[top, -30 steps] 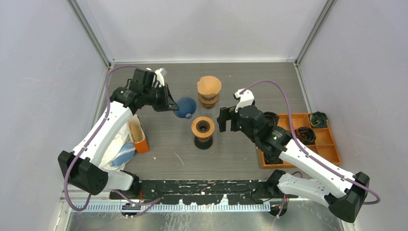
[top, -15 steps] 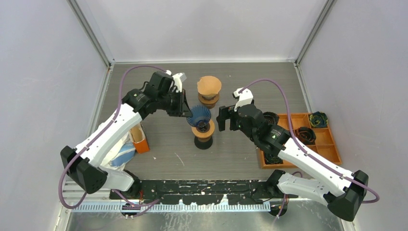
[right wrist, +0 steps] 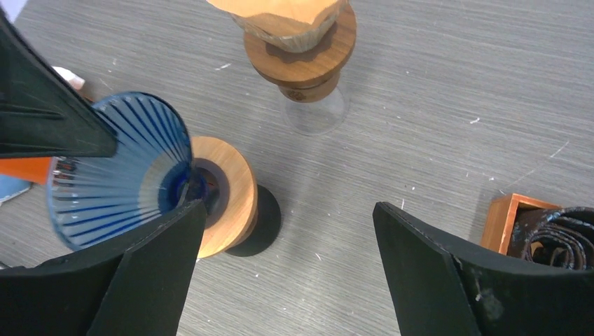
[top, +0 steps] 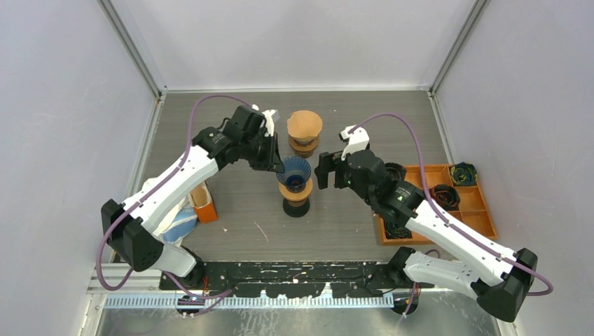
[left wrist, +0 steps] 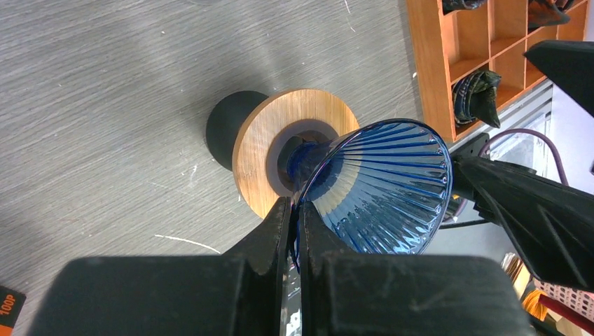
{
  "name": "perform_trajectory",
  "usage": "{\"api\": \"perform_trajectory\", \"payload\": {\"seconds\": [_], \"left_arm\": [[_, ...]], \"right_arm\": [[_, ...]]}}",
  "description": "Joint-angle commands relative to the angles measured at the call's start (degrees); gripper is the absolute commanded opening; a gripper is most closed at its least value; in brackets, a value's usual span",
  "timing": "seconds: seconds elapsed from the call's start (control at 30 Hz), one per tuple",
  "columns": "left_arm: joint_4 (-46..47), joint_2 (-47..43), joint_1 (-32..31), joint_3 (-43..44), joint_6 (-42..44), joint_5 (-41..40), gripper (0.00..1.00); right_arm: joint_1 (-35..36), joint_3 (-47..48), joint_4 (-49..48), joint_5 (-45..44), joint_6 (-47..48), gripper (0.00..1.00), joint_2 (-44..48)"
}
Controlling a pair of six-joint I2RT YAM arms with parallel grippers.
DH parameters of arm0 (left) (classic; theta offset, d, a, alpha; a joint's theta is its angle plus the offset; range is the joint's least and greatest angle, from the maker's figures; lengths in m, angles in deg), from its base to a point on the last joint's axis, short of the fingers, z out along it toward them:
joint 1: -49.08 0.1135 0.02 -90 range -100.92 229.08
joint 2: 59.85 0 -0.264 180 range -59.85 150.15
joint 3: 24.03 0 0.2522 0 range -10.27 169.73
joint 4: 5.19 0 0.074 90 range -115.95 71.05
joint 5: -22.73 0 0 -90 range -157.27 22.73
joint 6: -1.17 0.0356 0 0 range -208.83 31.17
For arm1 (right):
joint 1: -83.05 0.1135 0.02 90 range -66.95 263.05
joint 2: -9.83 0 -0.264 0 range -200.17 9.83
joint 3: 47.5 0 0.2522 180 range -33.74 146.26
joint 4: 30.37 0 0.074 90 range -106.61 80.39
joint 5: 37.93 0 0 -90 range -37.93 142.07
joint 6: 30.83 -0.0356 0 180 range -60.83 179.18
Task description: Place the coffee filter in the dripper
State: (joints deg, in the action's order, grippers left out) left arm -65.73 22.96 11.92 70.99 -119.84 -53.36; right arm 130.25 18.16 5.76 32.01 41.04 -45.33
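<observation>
The coffee filter (top: 294,170) is a blue ribbed cone, and my left gripper (top: 275,163) is shut on its rim. The cone leans to one side, its narrow end at the centre hole of the dripper (top: 295,193), a wooden ring on a black stand. In the left wrist view the gripper (left wrist: 294,210) pinches the filter's (left wrist: 382,182) wall above the ring (left wrist: 260,157). My right gripper (top: 323,173) hovers open just right of the dripper. In the right wrist view that gripper (right wrist: 288,207) holds nothing, with the filter (right wrist: 119,168) and the ring (right wrist: 235,196) at its left finger.
A second wooden-ringed stand with a brown paper cone (top: 304,130) stands behind the dripper. An orange compartment tray (top: 485,213) with dark coiled items lies at the right. An orange box (top: 202,197) and a white-blue bag (top: 178,222) lie at the left.
My left arm has carried the blue filter rightwards from beside the dripper to over its wooden ring. The right arm has barely moved.
</observation>
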Motion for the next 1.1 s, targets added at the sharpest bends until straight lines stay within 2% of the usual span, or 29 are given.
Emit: {"api": "perform_trajectory", "payload": {"seconds": [0.0, 0.37, 0.67, 1.07], "left_arm": [[0.9, 0.3, -0.8, 2.7, 0.7, -0.5, 0.0], [-0.2, 1.5, -1.6, 3.0, 1.4, -2.2, 0.0], [-0.2, 2.1, -1.9, 2.8, 1.8, -3.1, 0.0], [-1.8, 2.7, -2.3, 2.3, 1.9, -3.2, 0.0]], "right_arm": [[0.3, 4.5, -2.7, 1.9, -0.2, 0.95, 0.1], [0.3, 13.7, 3.3, 10.9, -2.9, 0.81, -10.9], [0.0, 17.2, 6.5, 12.5, -4.3, 0.48, -16.6], [-0.7, 17.7, 9.8, 14.3, -4.9, 0.25, -21.0]]}}
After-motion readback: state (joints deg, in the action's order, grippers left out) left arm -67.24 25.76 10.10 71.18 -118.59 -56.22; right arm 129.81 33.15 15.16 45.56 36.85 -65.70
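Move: The left hand already pinches the blue dripper by its left rim; the wooden ring on the black stand lies about 4 cm to that hand's right, 2 cm back and 7 cm down. From the open right hand the dripper's middle is some 10 cm to the left, about 1 cm back and 5 cm lower. The glass stand with the paper filter stands about 13 cm farther out than the wooden ring and 2 cm to its right. The right hand arcs about 6.5 cm left to the dripper's near side, first rising some 3 cm and then sinking to end about 3.5 cm below its start, its fingers tipping down by some 15 degrees and closing from wide open to roughly a quarter, so that one finger comes inside the rim and the other outside. Meanwhile the left hand keeps its pinch on the opposite side of the rim and eases the dripper about 2 cm down, spout first, into the hole of the wooden ring on the black stand, with barely a tilt of the wrist. ##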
